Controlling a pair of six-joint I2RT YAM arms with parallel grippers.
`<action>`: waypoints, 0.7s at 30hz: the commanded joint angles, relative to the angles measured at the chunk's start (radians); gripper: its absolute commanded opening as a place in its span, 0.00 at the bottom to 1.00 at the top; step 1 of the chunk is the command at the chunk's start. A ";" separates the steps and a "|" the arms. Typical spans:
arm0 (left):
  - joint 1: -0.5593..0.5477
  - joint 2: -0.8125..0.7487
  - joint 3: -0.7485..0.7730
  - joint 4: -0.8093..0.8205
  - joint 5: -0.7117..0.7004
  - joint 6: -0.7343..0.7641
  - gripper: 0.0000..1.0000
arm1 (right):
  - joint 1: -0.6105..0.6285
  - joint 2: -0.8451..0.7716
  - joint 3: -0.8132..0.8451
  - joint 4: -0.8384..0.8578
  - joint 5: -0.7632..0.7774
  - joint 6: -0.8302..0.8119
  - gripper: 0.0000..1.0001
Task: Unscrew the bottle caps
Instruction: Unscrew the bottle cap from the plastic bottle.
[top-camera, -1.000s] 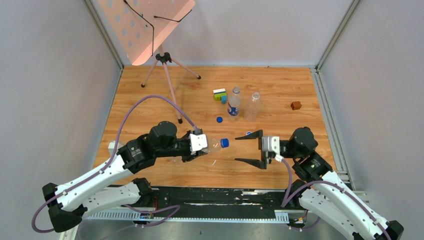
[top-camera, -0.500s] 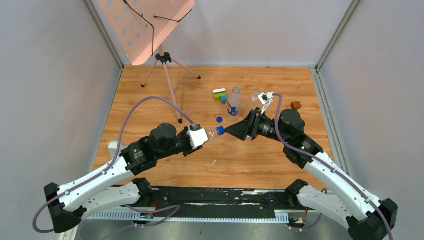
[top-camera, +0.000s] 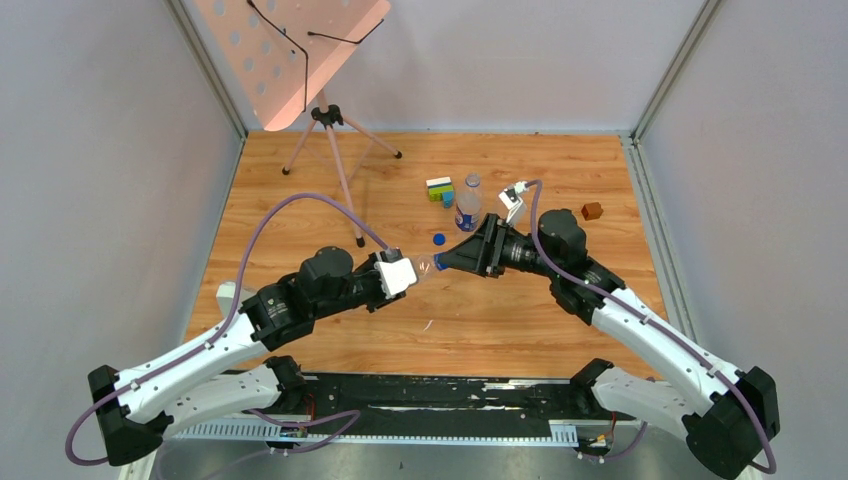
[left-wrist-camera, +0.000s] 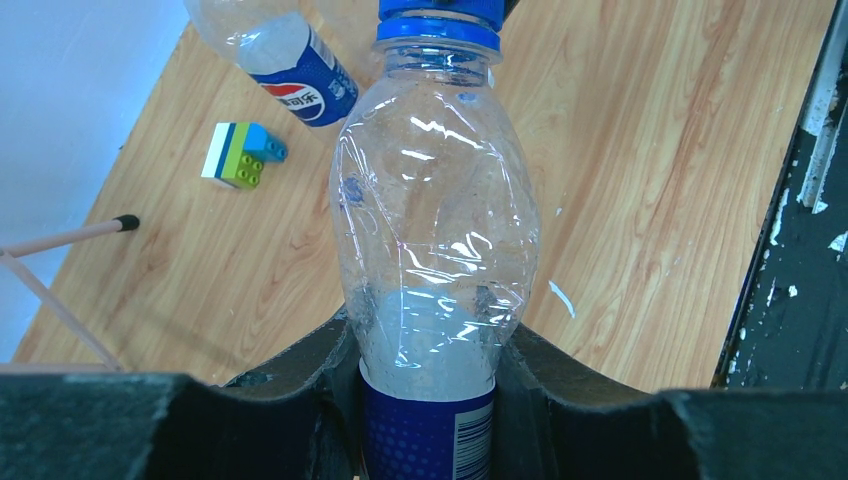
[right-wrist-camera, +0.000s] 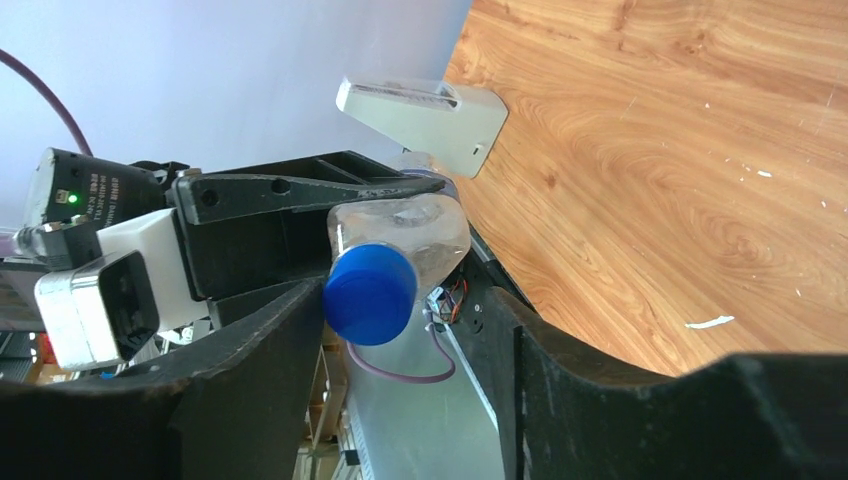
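Observation:
My left gripper (left-wrist-camera: 430, 345) is shut on a clear crinkly bottle (left-wrist-camera: 435, 230), just above its blue label. The bottle lies level over the table and points at the right arm. Its blue cap (right-wrist-camera: 370, 293) sits between the fingers of my right gripper (right-wrist-camera: 400, 340). That gripper is open: the cap lies against one finger (right-wrist-camera: 250, 360), with a clear gap to the other. In the top view the right gripper (top-camera: 446, 259) meets the bottle (top-camera: 424, 266) mid-table. A second, blue-labelled bottle (top-camera: 468, 208) stands upright behind. A loose blue cap (top-camera: 438, 239) lies on the wood.
A toy block cluster (top-camera: 440, 189) sits beside the standing bottle, and a small brown cube (top-camera: 592, 211) lies at the right. A tripod stand (top-camera: 330, 130) with a perforated pink board occupies the back left. Grey walls close in the table (top-camera: 300, 200).
The right arm has swung from the table's front up to the bottle's cap and turned its wrist, and its jaws have narrowed a little. The left gripper has shifted the bottle slightly back.

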 joint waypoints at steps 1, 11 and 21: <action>-0.004 -0.006 0.000 0.043 0.013 0.014 0.01 | -0.001 0.023 0.036 0.059 -0.038 0.033 0.58; -0.004 0.009 0.000 0.041 0.020 0.013 0.01 | -0.001 0.027 0.035 0.058 -0.057 -0.052 0.24; -0.003 0.010 0.024 0.009 0.146 0.000 0.01 | -0.001 -0.121 -0.058 0.224 -0.233 -0.637 0.00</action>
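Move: The blue cap on the held bottle sits between the right hand's open fingertips, about 1 cm back of their midpoint and otherwise level with it. From the left hand, which grips the bottle body, the cap is roughly 7 cm to the right, 3 ahead and 4 above. On the table some 24 cm below the right hand, the loose blue cap lies about 17 cm ahead; the standing labelled bottle is about 21 ahead and 7 to the right, and the toy blocks 30 ahead and 1 to the right. The bottle's blue cap is pinched between the right fingertips, which close from well open while that hand stays almost in place. Holding it, the right wrist then starts rolling about its own fingers, some 20 degrees counter-clockwise as seen from the cap's top side, and eases back about 1 cm. The left hand keeps its grip on the bottle, sinking slightly before drifting about 1 cm back and right. ##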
